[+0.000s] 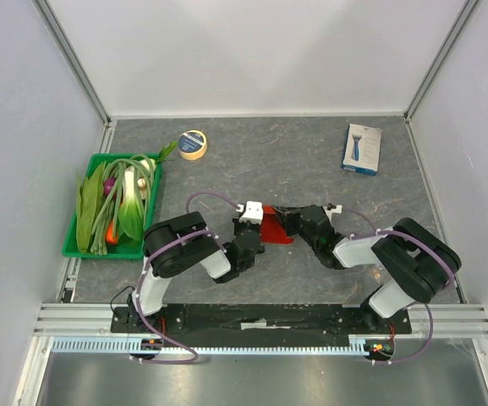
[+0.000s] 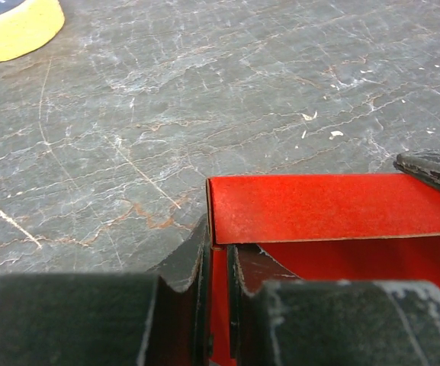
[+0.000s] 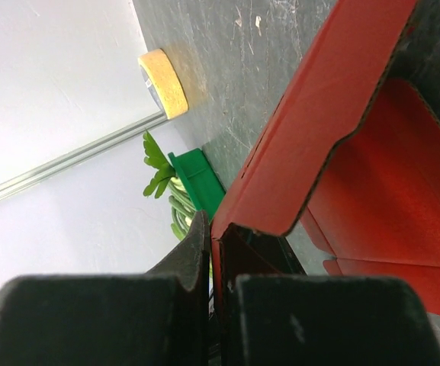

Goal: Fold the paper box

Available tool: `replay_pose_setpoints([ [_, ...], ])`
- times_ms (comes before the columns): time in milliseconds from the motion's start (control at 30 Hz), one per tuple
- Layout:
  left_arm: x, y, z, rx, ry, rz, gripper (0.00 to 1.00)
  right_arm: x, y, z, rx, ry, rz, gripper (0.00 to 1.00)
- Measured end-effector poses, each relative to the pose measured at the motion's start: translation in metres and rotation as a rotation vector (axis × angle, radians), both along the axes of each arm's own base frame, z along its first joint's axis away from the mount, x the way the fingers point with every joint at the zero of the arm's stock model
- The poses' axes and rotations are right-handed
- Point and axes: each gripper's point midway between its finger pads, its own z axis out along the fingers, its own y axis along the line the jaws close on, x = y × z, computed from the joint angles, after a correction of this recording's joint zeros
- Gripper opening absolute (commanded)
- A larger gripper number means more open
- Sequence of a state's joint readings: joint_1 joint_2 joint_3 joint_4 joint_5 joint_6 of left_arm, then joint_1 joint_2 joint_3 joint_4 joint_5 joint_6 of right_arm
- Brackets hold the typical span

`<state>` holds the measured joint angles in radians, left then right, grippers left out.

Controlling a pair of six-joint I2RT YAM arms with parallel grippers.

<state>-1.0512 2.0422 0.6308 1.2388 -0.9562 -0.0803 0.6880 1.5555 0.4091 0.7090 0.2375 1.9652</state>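
The red paper box [image 1: 275,229] sits partly folded mid-table, between my two grippers. My left gripper [image 1: 257,234] meets it from the left. In the left wrist view the left gripper [image 2: 218,255] is shut on an upright red wall of the paper box [image 2: 334,207], and a long flap folds over just beyond the fingertips. My right gripper [image 1: 291,222] comes in from the right. Its wrist view shows the right gripper [image 3: 216,255] shut on a thin edge of the paper box [image 3: 322,122], whose panels rise up and to the right. One dark right fingertip [image 2: 433,168] rests on the flap.
A yellow tape roll [image 1: 193,144] lies at the back left. A green tray [image 1: 83,253] of leafy vegetables stands along the left edge. A white-and-blue retail box [image 1: 362,149] lies at the back right. White walls enclose the table on three sides.
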Motion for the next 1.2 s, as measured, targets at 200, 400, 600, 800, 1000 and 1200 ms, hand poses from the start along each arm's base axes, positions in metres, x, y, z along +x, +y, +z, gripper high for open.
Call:
replay_pose_setpoints([
  [200,-0.006,0.005,-0.001,0.020,0.016,-0.025,0.48,-0.001,0.003,0.000,0.019,0.006,0.000,0.00],
  [400,-0.033,0.027,0.021,-0.027,0.068,-0.155,0.64,0.001,0.008,0.000,0.014,0.029,0.015,0.00],
  [600,-0.066,0.054,0.032,-0.165,0.113,-0.240,0.57,0.013,0.013,0.004,-0.016,0.087,0.029,0.00],
  [800,-0.061,0.061,0.010,-0.113,0.205,-0.182,0.62,0.024,0.008,0.004,-0.018,0.143,0.045,0.00],
  [1000,-0.015,0.066,-0.009,-0.121,0.261,-0.125,0.62,0.028,0.006,0.002,0.009,0.170,0.063,0.00],
  [1200,0.003,0.049,0.001,-0.127,0.204,-0.260,0.57,0.033,0.007,0.001,0.026,0.188,0.070,0.01],
])
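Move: At the left hand, the shut fingers are on the paper box at its far left corner; the box's middle lies about 4 cm to their right, 2 cm back and 2 cm below. The right fingers pinch the far wall's top edge, with the box's middle some 4 cm to their left, 2 cm back and 5 cm below. From the left hand, the tape roll is roughly 20 cm ahead and 15 cm left, and the vegetable crate 37 cm left and 4 cm ahead. Open the left gripper to let go of the box's far left corner, draw back about 7 cm while swinging left and rising a little, then dip and reach forward again beside the box's left side, fingers half open and tipped down, ending some 5 cm left of the start. Keep the right pinch on the far wall, easing it forward 3 cm and tipping the fingers down about 10 degrees. ##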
